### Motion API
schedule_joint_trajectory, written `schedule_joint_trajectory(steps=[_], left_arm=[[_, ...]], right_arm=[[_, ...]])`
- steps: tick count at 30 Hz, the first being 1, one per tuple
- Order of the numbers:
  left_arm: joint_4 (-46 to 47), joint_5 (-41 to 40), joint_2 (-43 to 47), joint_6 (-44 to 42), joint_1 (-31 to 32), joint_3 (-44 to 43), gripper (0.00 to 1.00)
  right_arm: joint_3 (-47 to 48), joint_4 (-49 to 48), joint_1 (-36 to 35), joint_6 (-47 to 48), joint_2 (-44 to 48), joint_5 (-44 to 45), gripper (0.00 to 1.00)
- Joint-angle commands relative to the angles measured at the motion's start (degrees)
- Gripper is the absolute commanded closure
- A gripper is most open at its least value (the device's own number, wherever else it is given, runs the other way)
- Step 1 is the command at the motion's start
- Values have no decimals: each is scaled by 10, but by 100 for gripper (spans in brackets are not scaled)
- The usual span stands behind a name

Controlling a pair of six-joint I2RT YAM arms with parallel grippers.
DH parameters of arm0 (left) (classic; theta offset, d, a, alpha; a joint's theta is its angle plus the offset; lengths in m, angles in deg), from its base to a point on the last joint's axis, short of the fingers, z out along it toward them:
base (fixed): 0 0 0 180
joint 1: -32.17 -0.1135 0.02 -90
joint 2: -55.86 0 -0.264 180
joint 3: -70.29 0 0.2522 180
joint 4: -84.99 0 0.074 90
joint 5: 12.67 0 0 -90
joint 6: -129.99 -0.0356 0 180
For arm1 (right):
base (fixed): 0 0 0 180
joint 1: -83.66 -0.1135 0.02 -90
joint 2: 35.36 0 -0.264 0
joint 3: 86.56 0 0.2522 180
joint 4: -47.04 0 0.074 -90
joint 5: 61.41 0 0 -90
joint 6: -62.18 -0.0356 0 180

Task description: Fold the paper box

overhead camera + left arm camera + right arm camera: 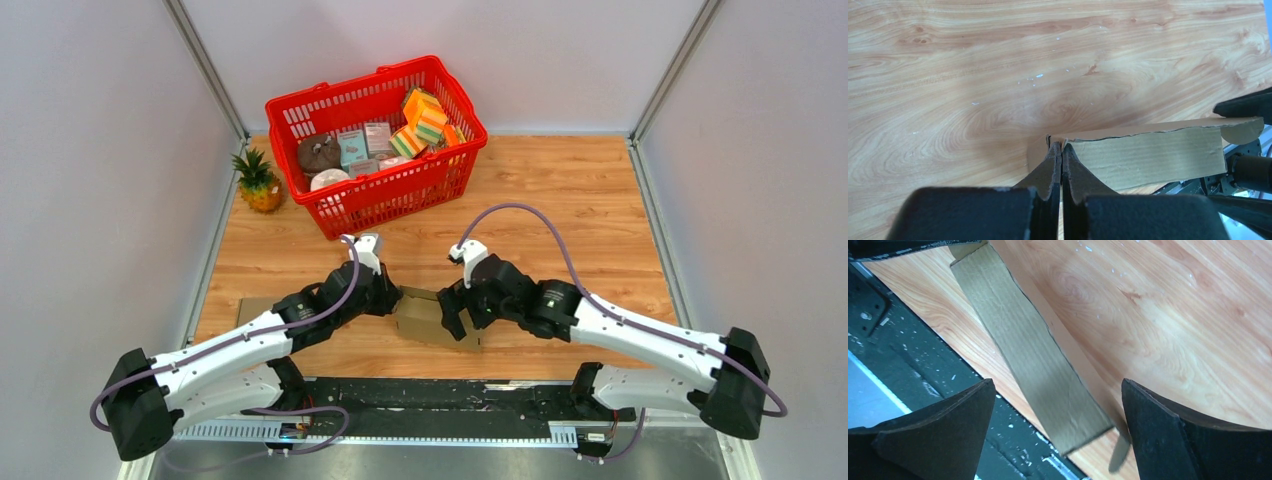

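The paper box (428,318) is brown cardboard, partly raised, lying near the table's front edge between my two grippers. My left gripper (392,298) is at its left end. In the left wrist view its jaws (1061,145) are pressed together on the box's corner edge, and a cardboard wall (1148,155) runs off to the right. My right gripper (458,320) is at the box's right end. In the right wrist view it (1057,381) stands wide open, with a long cardboard panel (1038,355) lying between the fingers (1168,435) and touching neither.
A red basket (345,92) holding sponges, small boxes and other items stands at the back centre. A small pineapple (258,182) is to its left. A flat brown cardboard piece (252,308) lies under the left arm. The black rail (450,395) borders the near edge.
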Motion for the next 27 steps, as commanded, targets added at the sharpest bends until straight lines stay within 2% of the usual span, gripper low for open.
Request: schedule_joint_trajectory(steps=[1, 3, 5, 10, 12, 15, 18, 24, 25, 27], left_arm=[[-2, -24, 9, -12, 10, 2, 100], [-4, -28, 9, -12, 14, 1, 100], [-4, -35, 8, -13, 21, -1, 100], [-9, -48, 2, -16, 32, -8, 100], [-8, -53, 0, -18, 39, -10, 100], [-11, -69, -7, -20, 52, -13, 100], [-17, -85, -10, -18, 66, -15, 100], [-13, -95, -18, -13, 80, -15, 100], [-14, -98, -19, -12, 85, -15, 100], [-14, -107, -21, -10, 91, -16, 100]], right_arm=[[8, 100, 12, -98, 42, 25, 1], [13, 128, 14, -115, 54, 32, 4], [17, 154, 17, -131, 62, 41, 10], [11, 154, 19, -139, 85, 41, 36], [-1, 144, 19, -129, 86, 48, 37], [-9, 128, 22, -117, 84, 73, 34], [-12, 121, 28, -121, 75, 96, 37], [-26, 104, 29, -103, 66, 105, 60], [-26, 103, 28, -103, 64, 101, 68], [-29, 103, 29, -102, 60, 93, 73]])
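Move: The small flap sticking out at the box's right end lies about 4 cm right, 1 cm ahead and 2 cm below the right hand, whose wide-open fingers straddle that end. The box's middle is some 4 cm to this hand's left, 1 cm back, 4 cm down; the box's far left corner is 13 cm left and 5 cm ahead. From the left hand, shut on that corner, the flap lies roughly 17 cm right and 4 cm back. The flap at the box's right end is what the right hand goes round to: it sweeps about 5 cm right and 2 cm back, clear of the box end, then eases forward and a little farther right while sinking, turning some 15 degrees clockwise overall, its fingers narrowing to a third open around the flap. The left hand keeps its pinch on the far left corner, shifting about 1 cm back and right. ##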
